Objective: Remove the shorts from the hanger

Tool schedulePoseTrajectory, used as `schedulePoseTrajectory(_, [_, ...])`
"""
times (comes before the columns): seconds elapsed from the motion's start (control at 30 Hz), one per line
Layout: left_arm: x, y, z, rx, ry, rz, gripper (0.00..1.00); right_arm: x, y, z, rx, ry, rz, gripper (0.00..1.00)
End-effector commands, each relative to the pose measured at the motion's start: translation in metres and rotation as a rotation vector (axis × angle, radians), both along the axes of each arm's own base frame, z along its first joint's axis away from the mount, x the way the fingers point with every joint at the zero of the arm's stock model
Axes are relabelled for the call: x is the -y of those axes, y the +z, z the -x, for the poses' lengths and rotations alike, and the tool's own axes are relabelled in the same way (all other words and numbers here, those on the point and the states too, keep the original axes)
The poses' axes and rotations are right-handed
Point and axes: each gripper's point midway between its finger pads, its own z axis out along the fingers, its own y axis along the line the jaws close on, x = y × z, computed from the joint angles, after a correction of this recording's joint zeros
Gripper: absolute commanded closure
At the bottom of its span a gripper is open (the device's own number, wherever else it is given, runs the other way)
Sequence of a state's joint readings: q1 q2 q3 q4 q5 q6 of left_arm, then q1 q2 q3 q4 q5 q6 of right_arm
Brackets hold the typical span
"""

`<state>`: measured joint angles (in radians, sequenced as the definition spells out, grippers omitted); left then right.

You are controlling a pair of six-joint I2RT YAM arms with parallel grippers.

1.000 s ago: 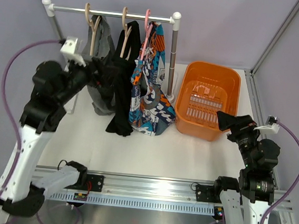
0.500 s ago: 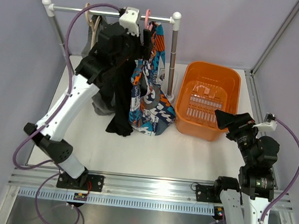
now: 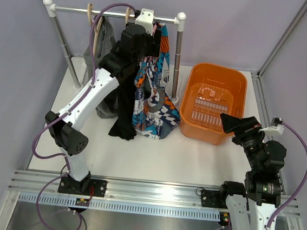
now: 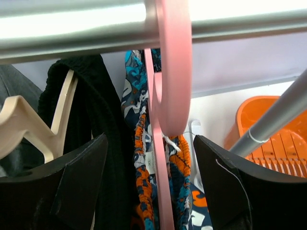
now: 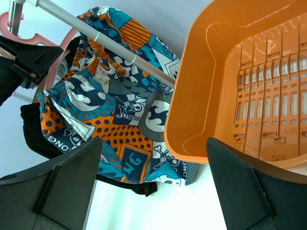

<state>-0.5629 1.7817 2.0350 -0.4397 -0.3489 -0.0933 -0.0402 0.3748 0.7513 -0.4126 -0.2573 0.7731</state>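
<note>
Three shorts hang on a rail [image 3: 114, 14]: grey shorts [image 3: 107, 40] at the left, black shorts [image 3: 124, 107] in the middle, printed shorts [image 3: 152, 101] at the right. The printed shorts [image 4: 136, 158] hang on a pink hanger [image 4: 165, 143] hooked over the rail [image 4: 72, 24]. My left gripper [image 3: 155, 39] is up at the rail. In its wrist view the left gripper [image 4: 149, 143] stands open, its fingers either side of the pink hanger and the printed waistband, touching neither. My right gripper [image 3: 229, 122] is open and holds nothing, raised by the basket's near corner.
An orange basket [image 3: 213, 102] stands right of the rack, its rim [image 5: 192, 96] next to the printed shorts [image 5: 115, 115]. The rack's right post [image 3: 177, 57] stands between them. A beige hanger [image 4: 29, 124] carries the black shorts [image 4: 96, 110] left of the pink one.
My left arm has swung from the rack's left side up and right to the rail at the pink hanger. Its jaws have narrowed a little. The right arm has barely moved.
</note>
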Motion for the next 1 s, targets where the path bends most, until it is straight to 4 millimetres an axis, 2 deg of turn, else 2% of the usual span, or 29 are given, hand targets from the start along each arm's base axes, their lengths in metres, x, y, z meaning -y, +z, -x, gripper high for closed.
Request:
schedulePoseTrajectory(0.0, [-0.005,0.043,-0.006,0.15,0.045,0.057,0.22,-0.004,0.0,0.001,0.017,0.03,0.009,0.01])
schedulePoseTrajectory(0.2, [-0.002,0.037,-0.015,0.141,0.055,0.036,0.26,-0.004,-0.006,-0.001,0.003,0.029,0.015,0.01])
schedulePoseTrajectory(0.23, [-0.002,0.041,-0.015,0.146,0.053,0.04,0.27,-0.004,-0.006,0.0,0.003,0.027,0.017,0.01])
schedulePoseTrajectory(0.27, [0.0,0.033,-0.018,0.127,0.053,0.029,0.27,-0.003,-0.006,-0.001,0.004,0.024,0.018,0.01])
schedulePoseTrajectory(0.47, [0.003,0.02,-0.021,0.103,0.05,0.023,0.29,-0.003,-0.004,-0.001,0.008,0.023,0.017,0.01])
schedulePoseTrajectory(0.63, [0.005,0.012,-0.024,0.097,0.052,0.026,0.38,-0.002,-0.005,-0.001,0.006,0.02,0.027,0.0])
schedulePoseTrajectory(0.7, [0.005,0.015,-0.025,0.105,0.051,0.03,0.51,-0.001,-0.006,-0.002,0.002,0.017,0.03,0.0])
schedulePoseTrajectory(0.77, [0.005,0.016,-0.025,0.107,0.049,0.026,0.69,-0.001,-0.007,-0.002,0.001,0.016,0.035,0.01])
schedulePoseTrajectory(0.8, [0.006,0.016,-0.025,0.104,0.046,0.023,0.87,-0.001,-0.007,-0.002,0.001,0.016,0.035,0.01])
schedulePoseTrajectory(0.83, [0.006,0.021,-0.025,0.111,0.044,0.022,0.96,-0.001,-0.007,-0.003,0.0,0.018,0.036,0.01])
schedulePoseTrajectory(0.87, [0.007,0.02,-0.024,0.102,0.034,0.012,1.0,-0.001,-0.008,-0.003,-0.003,0.018,0.037,0.0])
schedulePoseTrajectory(0.97, [0.005,0.033,-0.017,0.119,0.02,0.009,1.0,-0.001,-0.007,-0.004,0.0,0.016,0.038,0.01])
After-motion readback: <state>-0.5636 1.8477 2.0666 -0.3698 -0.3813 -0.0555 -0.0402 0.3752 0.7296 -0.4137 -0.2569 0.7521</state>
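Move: The neck of the pink hanger that holds the shorts stands about 3 cm ahead of the left hand and 1 cm to its right, level with it. The rail crosses about 5 cm above that neck; the beige hanger is some 8 cm to the neck's left, and the rail's right end some 9 cm to its right. The shorts hang about 20 cm below the hand. From the right hand the neck lies roughly 28 cm ahead, 30 cm left and 9 cm up. Ease the open left gripper about 2 cm forward under the rail, lifting about a centimetre on the way and sinking back, so that the pink hanger's neck comes between the fingers. Then hold the hand still and shut the fingers nearly fully, pinching the neck just below the rail. ##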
